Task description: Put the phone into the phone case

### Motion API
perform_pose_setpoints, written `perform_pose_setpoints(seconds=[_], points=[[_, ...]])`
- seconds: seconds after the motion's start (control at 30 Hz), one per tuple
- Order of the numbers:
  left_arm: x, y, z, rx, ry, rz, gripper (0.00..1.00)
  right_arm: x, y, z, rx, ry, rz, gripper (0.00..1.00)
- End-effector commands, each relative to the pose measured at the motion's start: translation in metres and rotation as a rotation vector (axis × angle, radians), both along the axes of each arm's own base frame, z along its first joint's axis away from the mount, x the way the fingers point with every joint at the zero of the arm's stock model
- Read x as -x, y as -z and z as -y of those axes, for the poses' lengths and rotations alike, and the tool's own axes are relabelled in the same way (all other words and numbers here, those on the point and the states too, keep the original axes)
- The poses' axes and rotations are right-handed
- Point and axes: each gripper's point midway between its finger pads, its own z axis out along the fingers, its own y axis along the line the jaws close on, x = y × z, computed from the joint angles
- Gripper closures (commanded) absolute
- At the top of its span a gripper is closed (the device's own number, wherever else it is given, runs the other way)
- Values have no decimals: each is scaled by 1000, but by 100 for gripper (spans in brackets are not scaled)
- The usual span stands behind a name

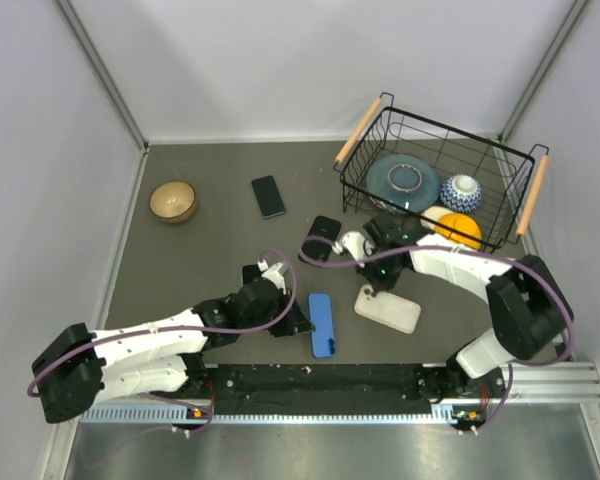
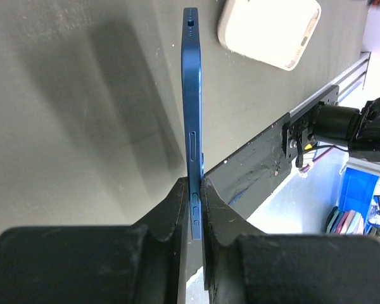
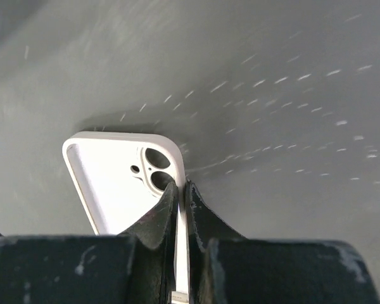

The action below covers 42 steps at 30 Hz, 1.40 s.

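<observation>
The blue phone (image 1: pixel 321 325) is held tilted over the dark table, just left of the white phone case (image 1: pixel 388 309). My left gripper (image 1: pixel 305 322) is shut on the phone's left edge. In the left wrist view the phone (image 2: pixel 191 95) runs edge-on away from the gripper (image 2: pixel 194 187), with the case (image 2: pixel 269 28) beyond it to the right. My right gripper (image 1: pixel 377 288) is shut on the case's side wall. In the right wrist view the case (image 3: pixel 114 183) lies open side up, camera holes showing, with its right wall pinched in the gripper (image 3: pixel 182 190).
A black phone (image 1: pixel 268 196) and a second black slab (image 1: pixel 322 238) lie further back. A wooden bowl (image 1: pixel 173 201) sits at the left. A wire basket (image 1: pixel 450 128) at the back right holds a plate, a small bowl and an orange. A black rail (image 1: pixel 320 380) lines the near edge.
</observation>
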Motion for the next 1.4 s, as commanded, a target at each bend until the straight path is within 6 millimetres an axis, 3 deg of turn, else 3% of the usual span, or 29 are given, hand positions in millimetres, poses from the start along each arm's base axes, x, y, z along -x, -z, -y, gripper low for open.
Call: perform_pose_setpoints(seconds=[0.0,0.13,0.37,0.43,0.53,0.57,0.6,0.67,0.87,0.9,0.97,1.0,1.03,1.13,1.23,1.37], points=[[-8,-20,5,57,6,95,100,-51,-21,-27,-77,298,16,100],[-7,-15,0,20,17,103,100,-51,2,-27,-28,465,-112,100],[-5,-27,4,32,95,175,100,-53,13,-46,-102,855,-236,99],[-4,-33,7,40,119,189,100,-51,16,-43,-91,927,-241,96],[-1,-36,9,37,163,206,100,-45,8,-45,-124,931,-261,81],[-1,-35,9,29,177,209,100,-45,-2,-45,-147,926,-241,68],[0,-36,10,30,187,208,100,-46,-9,-44,-160,915,-220,62],[1,-36,12,31,202,216,100,-49,-21,-40,-183,855,-171,50],[5,-42,17,67,241,230,100,-44,-85,-47,-326,494,-32,41],[6,-43,18,71,248,229,100,-38,-106,-55,-414,392,-4,40],[10,-43,18,79,268,222,100,-17,-110,-64,-501,137,21,35],[8,-49,22,104,271,241,100,9,-114,-76,-601,-11,-33,34],[9,-48,23,104,278,242,100,11,-139,-84,-702,-124,66,33],[10,-45,23,98,284,236,100,38,-173,-99,-915,-354,145,28],[12,-45,24,109,299,232,100,43,-177,-105,-963,-454,170,26],[12,-47,26,113,307,239,100,54,-160,-111,-994,-517,16,25]])
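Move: The right hand is low, pinching the white case near its lenses, the case's middle about 5 cm back and 4 cm right. The blue phone in the left hand lies some 11 cm left and 8 cm back, the black phone 11 cm ahead and 11 cm left. From the left hand, the white case is about 17 cm right, 4 cm ahead and 6 cm below. Right hand slides the white case 6 cm forward-left, turns 50 degrees clockwise, lets go, then rises left and back. ##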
